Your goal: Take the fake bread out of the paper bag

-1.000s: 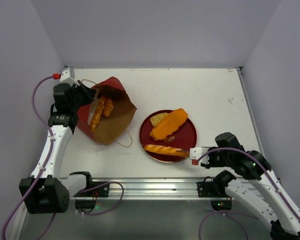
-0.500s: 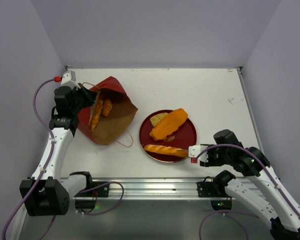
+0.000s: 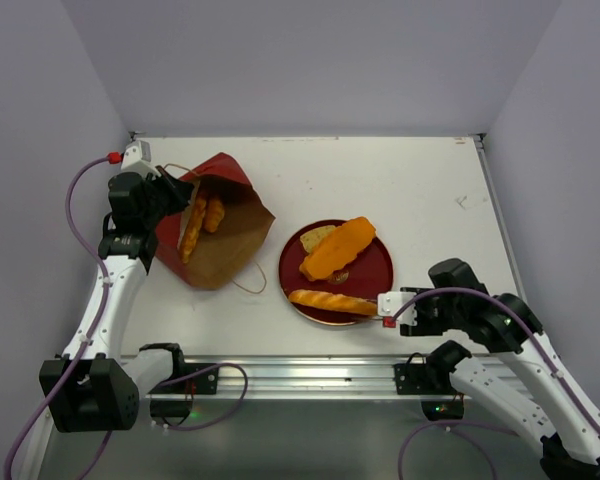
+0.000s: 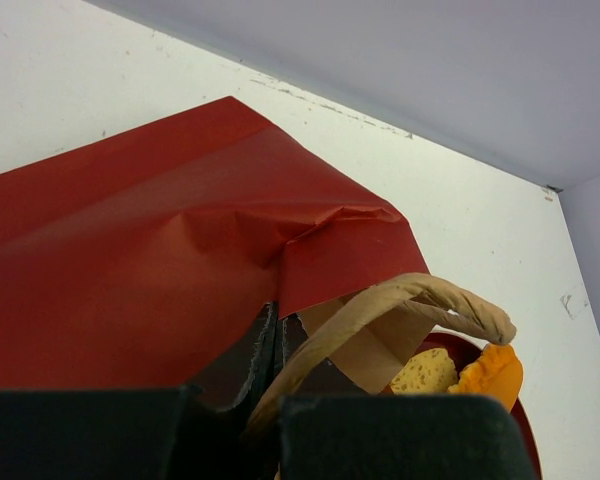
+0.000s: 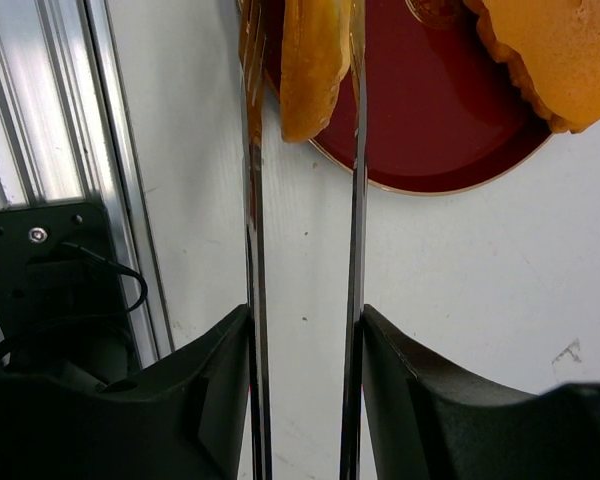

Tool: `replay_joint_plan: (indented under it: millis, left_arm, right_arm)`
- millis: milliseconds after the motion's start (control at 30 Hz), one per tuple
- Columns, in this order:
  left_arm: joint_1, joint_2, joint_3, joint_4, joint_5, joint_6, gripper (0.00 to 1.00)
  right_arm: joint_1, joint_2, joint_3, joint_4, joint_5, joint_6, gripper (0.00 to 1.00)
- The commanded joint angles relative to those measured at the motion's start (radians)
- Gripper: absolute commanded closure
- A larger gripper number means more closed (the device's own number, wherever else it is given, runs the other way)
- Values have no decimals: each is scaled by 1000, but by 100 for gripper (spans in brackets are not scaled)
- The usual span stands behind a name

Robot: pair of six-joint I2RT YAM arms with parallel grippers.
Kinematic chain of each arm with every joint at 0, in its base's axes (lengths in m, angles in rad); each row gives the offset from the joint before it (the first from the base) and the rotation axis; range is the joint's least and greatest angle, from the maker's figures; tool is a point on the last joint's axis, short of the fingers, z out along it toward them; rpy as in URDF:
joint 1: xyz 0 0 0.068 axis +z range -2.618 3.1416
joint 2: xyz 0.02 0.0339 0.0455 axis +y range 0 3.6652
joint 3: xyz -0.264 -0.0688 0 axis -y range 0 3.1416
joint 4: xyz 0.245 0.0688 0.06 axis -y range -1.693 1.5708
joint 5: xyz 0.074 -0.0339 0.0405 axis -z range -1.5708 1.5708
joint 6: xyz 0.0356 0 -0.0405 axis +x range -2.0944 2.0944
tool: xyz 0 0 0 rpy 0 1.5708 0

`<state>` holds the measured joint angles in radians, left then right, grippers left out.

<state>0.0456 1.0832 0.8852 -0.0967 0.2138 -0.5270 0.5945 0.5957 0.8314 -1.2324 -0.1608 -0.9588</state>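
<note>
The paper bag (image 3: pixel 220 235) lies on its side at the left, mouth towards the plate, with two orange loaves (image 3: pixel 193 228) of fake bread showing inside. My left gripper (image 3: pixel 172 195) is shut on the bag's upper edge; in the left wrist view the jaws (image 4: pixel 278 330) pinch the paper beside a cord handle (image 4: pixel 400 300). On the red plate (image 3: pixel 380 262) rest a big orange loaf (image 3: pixel 338 248), a pale slice (image 3: pixel 317 237) and a long loaf (image 3: pixel 330 300). My right gripper (image 3: pixel 380 305) stands open around that long loaf's end (image 5: pixel 310 70), with a gap at one finger.
The bag's other cord handle (image 3: pixel 248 285) trails on the table between bag and plate. An aluminium rail (image 3: pixel 310 375) runs along the near edge, just behind my right gripper. White walls close in the table on the left, far and right sides.
My right gripper's jaws have spread apart around the long loaf's end, which now lies on the plate. The left gripper has shifted slightly with the bag's edge and stays shut.
</note>
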Motion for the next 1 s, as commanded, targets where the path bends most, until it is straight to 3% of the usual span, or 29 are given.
replay_joint_plan:
  millis: [0, 500, 767, 967]
  left_arm:
    - [7, -19, -5, 29, 6, 19, 100]
    - [5, -25, -6, 35, 16, 22, 100]
    - [7, -39, 0, 26, 19, 38, 100]
    - [7, -43, 9, 14, 32, 58, 100]
  right_arm:
    - [-2, 13, 80, -19, -54, -6, 52]
    - [-1, 147, 262, 4, -141, 25, 53]
    - [-1, 456, 440, 140, -268, 144, 55]
    - [59, 671, 567, 339, -364, 357, 56]
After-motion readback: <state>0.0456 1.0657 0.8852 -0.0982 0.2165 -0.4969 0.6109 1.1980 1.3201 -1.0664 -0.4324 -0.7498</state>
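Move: From the right hand, holding the tongs, the bread left in the bag lies roughly 30 cm ahead and 52 cm to the left. The baguette on the plate, its near-right end still between the tong tips, is centred about 10 cm ahead and 18 left; the orange bread is some 24 ahead and 18 left. All are about 11 cm lower. From the left hand, the bagged bread lies about 4 cm ahead, straight below by roughly 21. Lift the right gripper with the already slackened tongs, first nearly straight up off the baguette's end, then sweep left and forward over the plate towards the bag: about 12 cm left and 8 each forward and up in all, speeding up. Tilt the wrist some 20 degrees so the tongs swing out leftward, keeping your grip on them; keep the left gripper pinched on the bag's rim. ##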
